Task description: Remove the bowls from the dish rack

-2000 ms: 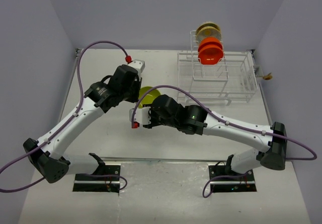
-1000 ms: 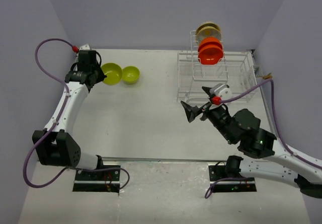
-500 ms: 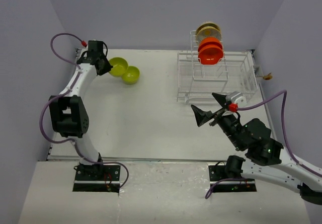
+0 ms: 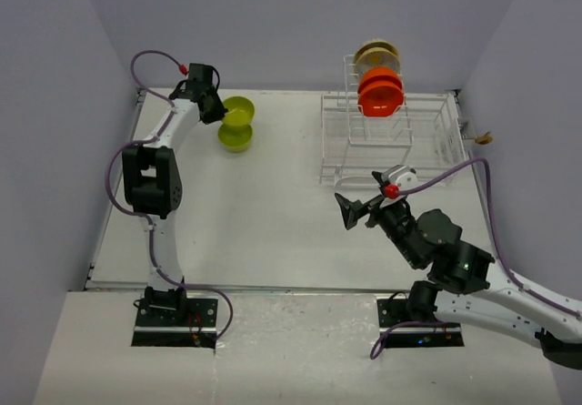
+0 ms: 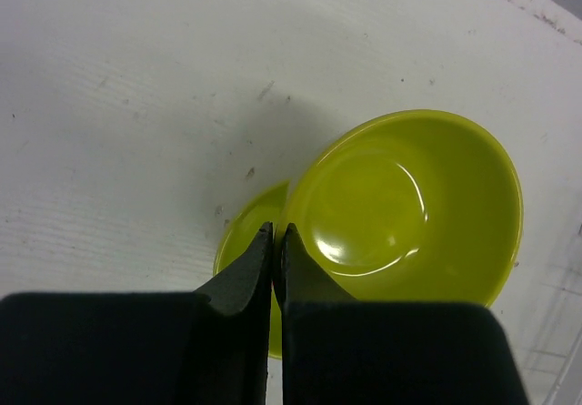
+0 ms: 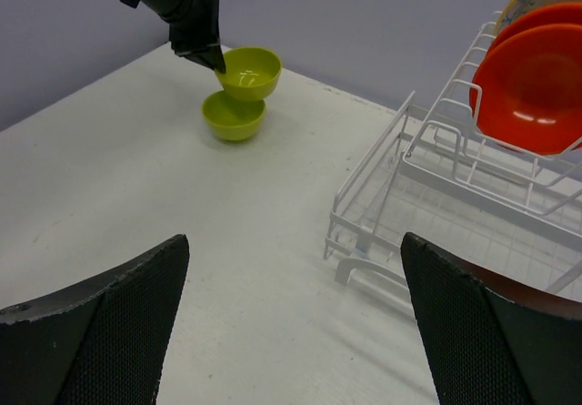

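My left gripper (image 4: pixel 215 107) is shut on the rim of a lime-green bowl (image 5: pixel 409 205), holding it just above a second lime-green bowl (image 4: pixel 236 137) on the table at the far left. In the left wrist view the lower bowl (image 5: pixel 244 241) shows beneath the fingertips. The white dish rack (image 4: pixel 427 155) stands at the far right. Orange-red bowls (image 4: pixel 380 94) and a cream bowl (image 4: pixel 376 56) stand on edge in its upright section. My right gripper (image 4: pixel 361 207) hangs open and holds nothing, in front of the rack. Its wrist view shows the rack (image 6: pixel 400 164) and both green bowls (image 6: pixel 250 70).
Grey walls close in the table on the left, back and right. A small tan object (image 4: pixel 483 136) sits at the table's right edge beside the rack. Purple cables loop from both arms. The left arm (image 4: pixel 150 182) stands tall along the left side.
The left gripper has carried its green bowl rightward, from beside the other green bowl to just over it. The right gripper, still open, has shifted a little left and nearer.
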Motion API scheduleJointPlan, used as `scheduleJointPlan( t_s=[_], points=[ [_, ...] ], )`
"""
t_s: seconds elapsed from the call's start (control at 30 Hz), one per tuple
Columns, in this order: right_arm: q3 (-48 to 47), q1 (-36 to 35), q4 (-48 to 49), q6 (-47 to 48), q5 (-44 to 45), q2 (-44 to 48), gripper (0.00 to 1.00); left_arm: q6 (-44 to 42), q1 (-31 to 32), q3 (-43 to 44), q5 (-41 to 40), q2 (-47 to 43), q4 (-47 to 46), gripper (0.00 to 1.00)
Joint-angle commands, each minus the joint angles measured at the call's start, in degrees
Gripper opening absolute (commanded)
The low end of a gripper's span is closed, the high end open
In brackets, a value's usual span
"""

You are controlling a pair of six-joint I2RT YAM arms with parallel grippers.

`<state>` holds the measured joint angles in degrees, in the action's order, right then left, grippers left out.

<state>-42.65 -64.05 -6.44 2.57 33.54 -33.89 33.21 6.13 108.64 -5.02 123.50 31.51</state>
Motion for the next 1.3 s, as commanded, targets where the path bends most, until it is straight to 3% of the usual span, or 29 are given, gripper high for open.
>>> scheduleJointPlan(
  t_s=[0.0, 0.67, 0.9, 0.97, 1.23, 1.27],
  points=[
    [0.11, 0.16, 0.90, 0.24, 1.35, -1.62, 0.99, -1.57, 0.11, 2.28, 0.00, 0.42, 0.57, 0.00],
    [0.47, 0.16, 0.81, 0.60, 2.94, -3.20, 0.99, -0.87, 0.72, -7.30, -2.98, -6.69, 1.19, 0.00],
    [0.55, 0.15, 0.81, 0.68, 2.94, -3.46, 0.99, -0.43, 0.72, -9.14, 0.35, -7.22, -0.12, 0.01],
    [0.64, 0.16, 0.90, 0.60, 2.67, -3.38, 0.99, -0.25, 0.72, -9.32, 1.32, -7.22, -0.39, 0.12],
    [0.56, 0.16, 0.81, 0.07, 2.85, -3.29, 0.99, 0.89, 0.55, -13.36, 2.99, -12.05, -1.80, 0.41],
    [0.55, 0.16, 0.81, 0.07, 2.85, -3.46, 0.99, 1.24, 0.55, -15.45, 3.60, -14.32, -2.15, 0.54]
  ],
)
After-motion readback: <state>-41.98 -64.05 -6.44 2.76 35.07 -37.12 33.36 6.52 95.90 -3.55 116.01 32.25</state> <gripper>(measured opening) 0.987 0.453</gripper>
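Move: The lower green bowl stands on the table about 4 cm back and 6 cm to the right of the left hand, some 8 cm below it. The held green bowl, its left rim already pinched in the left fingers, has its middle about 6 cm to the right and 1 cm ahead of them, about 2 cm lower. From the right hand the lower bowl lies roughly 32 cm ahead, 32 cm left and 29 cm down. The held green bowl is brought back and down into the lower one by the left hand, still pinching its left rim: a small sink first, then back and down together, about 4.5 cm back and 3.5 cm down in all, the fingers tipping some 8 degrees steeper. There the fingers open to nearly half, let go of the rim, and the hand starts up and slightly back, by about 1.5 cm. ##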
